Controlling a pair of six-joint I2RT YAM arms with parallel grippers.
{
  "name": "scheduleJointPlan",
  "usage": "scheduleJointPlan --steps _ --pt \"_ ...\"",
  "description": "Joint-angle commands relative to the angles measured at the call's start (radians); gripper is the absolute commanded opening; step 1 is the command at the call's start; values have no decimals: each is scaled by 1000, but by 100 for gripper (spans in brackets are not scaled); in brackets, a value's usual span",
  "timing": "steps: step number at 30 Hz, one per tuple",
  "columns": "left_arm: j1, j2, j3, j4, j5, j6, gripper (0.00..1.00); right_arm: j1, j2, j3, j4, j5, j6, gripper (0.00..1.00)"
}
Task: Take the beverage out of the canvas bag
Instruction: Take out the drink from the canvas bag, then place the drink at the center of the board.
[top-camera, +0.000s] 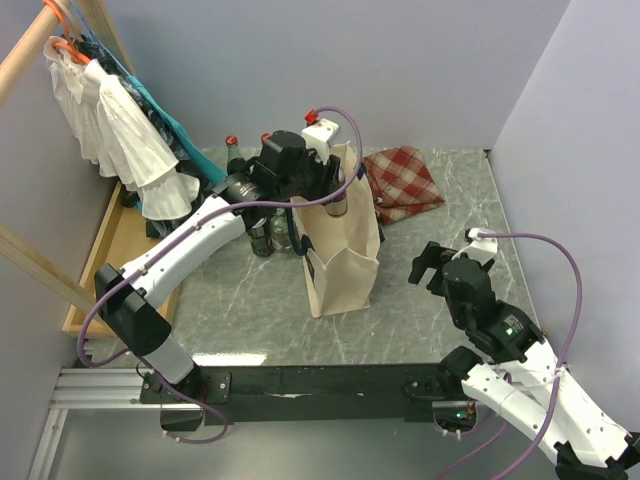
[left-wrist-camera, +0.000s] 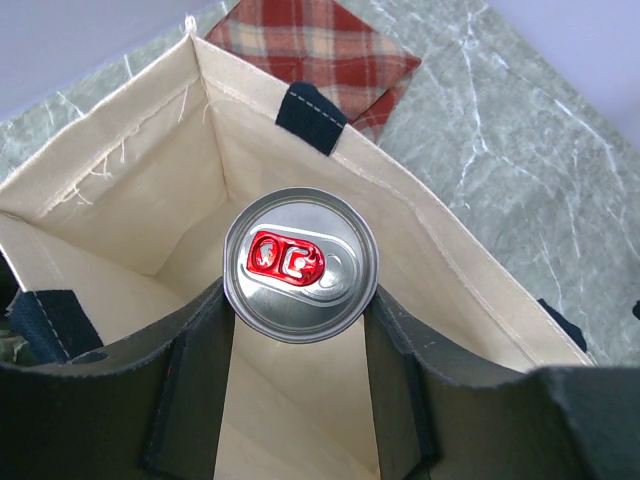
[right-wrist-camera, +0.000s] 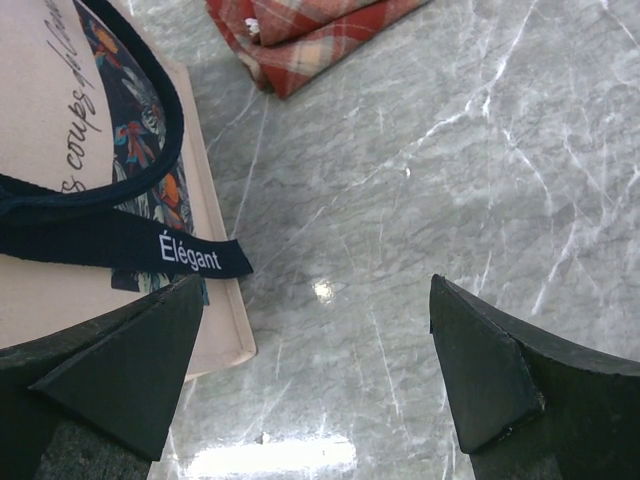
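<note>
The cream canvas bag (top-camera: 345, 262) stands upright mid-table with navy handles. In the left wrist view I look down into its open mouth (left-wrist-camera: 130, 190). A silver beverage can (left-wrist-camera: 300, 264) with a red pull tab hangs in my left gripper at its mouth. My left gripper (left-wrist-camera: 300, 292) is over the bag's far end (top-camera: 330, 185), and its two dark fingers (left-wrist-camera: 205, 350) press the can's sides. My right gripper (top-camera: 428, 266) is open and empty, hovering over bare table just right of the bag. The bag's printed side (right-wrist-camera: 40, 90) and navy handle show at the left of the right wrist view (right-wrist-camera: 315, 290).
A red checked cloth (top-camera: 403, 180) lies folded behind the bag to the right. Several dark bottles (top-camera: 262, 236) stand left of the bag under the left arm. Clothes (top-camera: 120, 135) hang on a rack over a wooden tray (top-camera: 98, 262) at the far left.
</note>
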Motion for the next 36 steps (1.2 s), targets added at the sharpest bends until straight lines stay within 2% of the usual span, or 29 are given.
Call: scheduleJointPlan --steps 1,20,26,36 --pt "23 -81 84 51 49 27 1 4 12 12 -3 41 20 100" --pt "78 -134 265 -102 110 27 1 4 43 19 -5 44 23 100" --pt "90 -143 313 -156 90 11 1 4 51 19 -4 41 22 100" --pt "112 -216 252 -179 8 14 1 4 57 19 1 33 14 100"
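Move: The left hand still holds the can by its top, over the middle of the bag, whose centre is about 2 cm ahead and some 18 cm below. On the side it heads for, the silver can stands roughly 5 cm ahead, 12 cm left and 25 cm down, with the green bottle about 5 cm to the right of the silver can and the cola bottle some 13 cm farther out and 3 cm left of it. From the right hand the silver can lies about 17 cm ahead, 38 cm left and 14 cm below. Keeping its pinch on the can, the left hand draws it up out of the bag's mouth by about 11 cm while carrying it some 7 cm left, from over the middle of the opening to its left rim, where the drinks already taken out stand. It eases back a little on the way and ends with the rise nearly spent and the travel almost all leftward, the wrist tipping up only slightly and the fingers not opening. ##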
